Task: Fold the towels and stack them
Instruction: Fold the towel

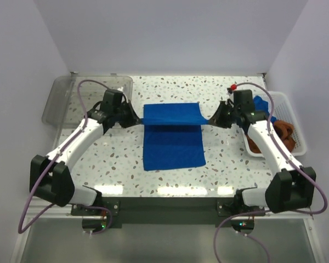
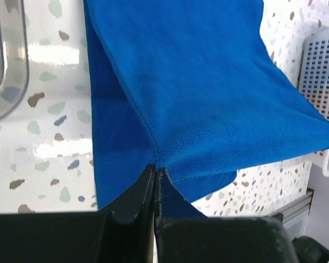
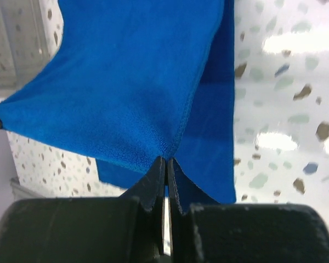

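Observation:
A bright blue towel (image 1: 172, 145) lies in the middle of the speckled table, its near part flat on the surface. Its far part (image 1: 171, 114) is lifted and stretched taut between both grippers. My left gripper (image 1: 138, 119) is shut on the towel's far left corner, and the left wrist view shows the jaws pinched on the hem (image 2: 155, 169). My right gripper (image 1: 210, 121) is shut on the far right corner, the cloth fanning out from its closed tips (image 3: 166, 160). More towels sit in the basket at the right: a blue one (image 1: 261, 104) and a rust-brown one (image 1: 282, 134).
A white mesh basket (image 1: 297, 134) stands at the table's right edge, close behind my right arm. A clear plastic tray (image 1: 66, 98) sits at the back left corner, beside my left gripper. White walls close off the back and sides.

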### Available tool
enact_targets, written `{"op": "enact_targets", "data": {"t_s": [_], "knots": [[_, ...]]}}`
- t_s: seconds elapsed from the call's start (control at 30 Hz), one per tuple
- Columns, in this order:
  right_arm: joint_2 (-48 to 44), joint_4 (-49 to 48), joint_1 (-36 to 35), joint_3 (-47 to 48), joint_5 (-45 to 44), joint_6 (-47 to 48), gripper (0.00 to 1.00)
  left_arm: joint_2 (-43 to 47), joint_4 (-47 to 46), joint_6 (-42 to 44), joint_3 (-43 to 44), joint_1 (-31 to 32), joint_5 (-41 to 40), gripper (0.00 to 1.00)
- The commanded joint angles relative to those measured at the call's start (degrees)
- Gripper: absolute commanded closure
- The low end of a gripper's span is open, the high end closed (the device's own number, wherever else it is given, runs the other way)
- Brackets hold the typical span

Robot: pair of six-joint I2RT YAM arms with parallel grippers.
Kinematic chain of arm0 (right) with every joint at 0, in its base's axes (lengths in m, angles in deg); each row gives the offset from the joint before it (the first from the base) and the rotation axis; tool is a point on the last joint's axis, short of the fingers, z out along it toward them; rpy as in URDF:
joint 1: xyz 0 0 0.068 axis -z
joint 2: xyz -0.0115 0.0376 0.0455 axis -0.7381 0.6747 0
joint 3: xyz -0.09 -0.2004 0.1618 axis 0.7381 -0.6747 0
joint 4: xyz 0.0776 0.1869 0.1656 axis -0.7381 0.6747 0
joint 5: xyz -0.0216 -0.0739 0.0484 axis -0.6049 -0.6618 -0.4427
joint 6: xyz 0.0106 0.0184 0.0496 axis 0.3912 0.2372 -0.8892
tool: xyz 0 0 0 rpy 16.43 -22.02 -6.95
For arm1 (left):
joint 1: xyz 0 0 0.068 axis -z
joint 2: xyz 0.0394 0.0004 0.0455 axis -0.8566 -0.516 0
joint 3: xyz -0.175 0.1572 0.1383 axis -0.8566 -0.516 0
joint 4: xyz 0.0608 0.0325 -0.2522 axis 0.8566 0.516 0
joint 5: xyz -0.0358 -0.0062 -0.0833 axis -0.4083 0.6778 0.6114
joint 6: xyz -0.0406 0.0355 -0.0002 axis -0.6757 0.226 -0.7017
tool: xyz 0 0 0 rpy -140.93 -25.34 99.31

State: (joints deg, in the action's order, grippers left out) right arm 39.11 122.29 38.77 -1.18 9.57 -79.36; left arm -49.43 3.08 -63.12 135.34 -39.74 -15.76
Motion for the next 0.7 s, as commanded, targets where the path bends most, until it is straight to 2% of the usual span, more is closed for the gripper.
{"op": "enact_targets", "data": {"t_s": [0.0, 0.13, 0.3, 0.67], "knots": [[-4.8, 2.5, -0.8, -6.6, 2.9, -1.7, 1.00, 4.5, 2.4, -0.3, -7.2, 0.9, -0.9, 1.00], [-6.7, 0.8, -1.7, -16.6, 3.1, -2.9, 1.00, 7.9, -1.9, -3.3, -18.0, 1.7, 0.8, 1.00], [-5.2, -2.6, -1.7, -23.4, 1.7, -4.3, 1.00, 8.0, -8.6, -5.8, -28.0, 3.1, 2.7, 1.00], [2.1, -6.6, -2.2, -25.8, -0.3, -4.1, 1.00, 4.6, -12.3, -7.2, -31.8, 6.8, 1.5, 1.00]]}}
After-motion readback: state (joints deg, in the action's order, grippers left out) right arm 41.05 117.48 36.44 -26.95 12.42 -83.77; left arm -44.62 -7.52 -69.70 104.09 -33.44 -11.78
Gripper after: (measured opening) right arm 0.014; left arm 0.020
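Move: The towel's near left corner, on the table, lies about 15 cm back of the left hand, level sideways and some 16 cm below. Its near right corner is about 13 cm back of the right hand, 1 cm left, 17 cm down. The clear tray's middle is some 20 cm left of the left hand and 10 cm ahead, about 14 below. The white basket's middle is about 23 cm right of the right hand, 2 ahead and 13 below. The towel's far edge, still pinched at both corners and stretched between the two closed grippers, is brought down and back together over the lower half towards the near edge: roughly 14 cm down, with 13 cm back on the left and 11 on the right. The backward part ends first, the last 2–3 cm being a straight sinking, as both hands tip some 20–25 degrees steeper. ##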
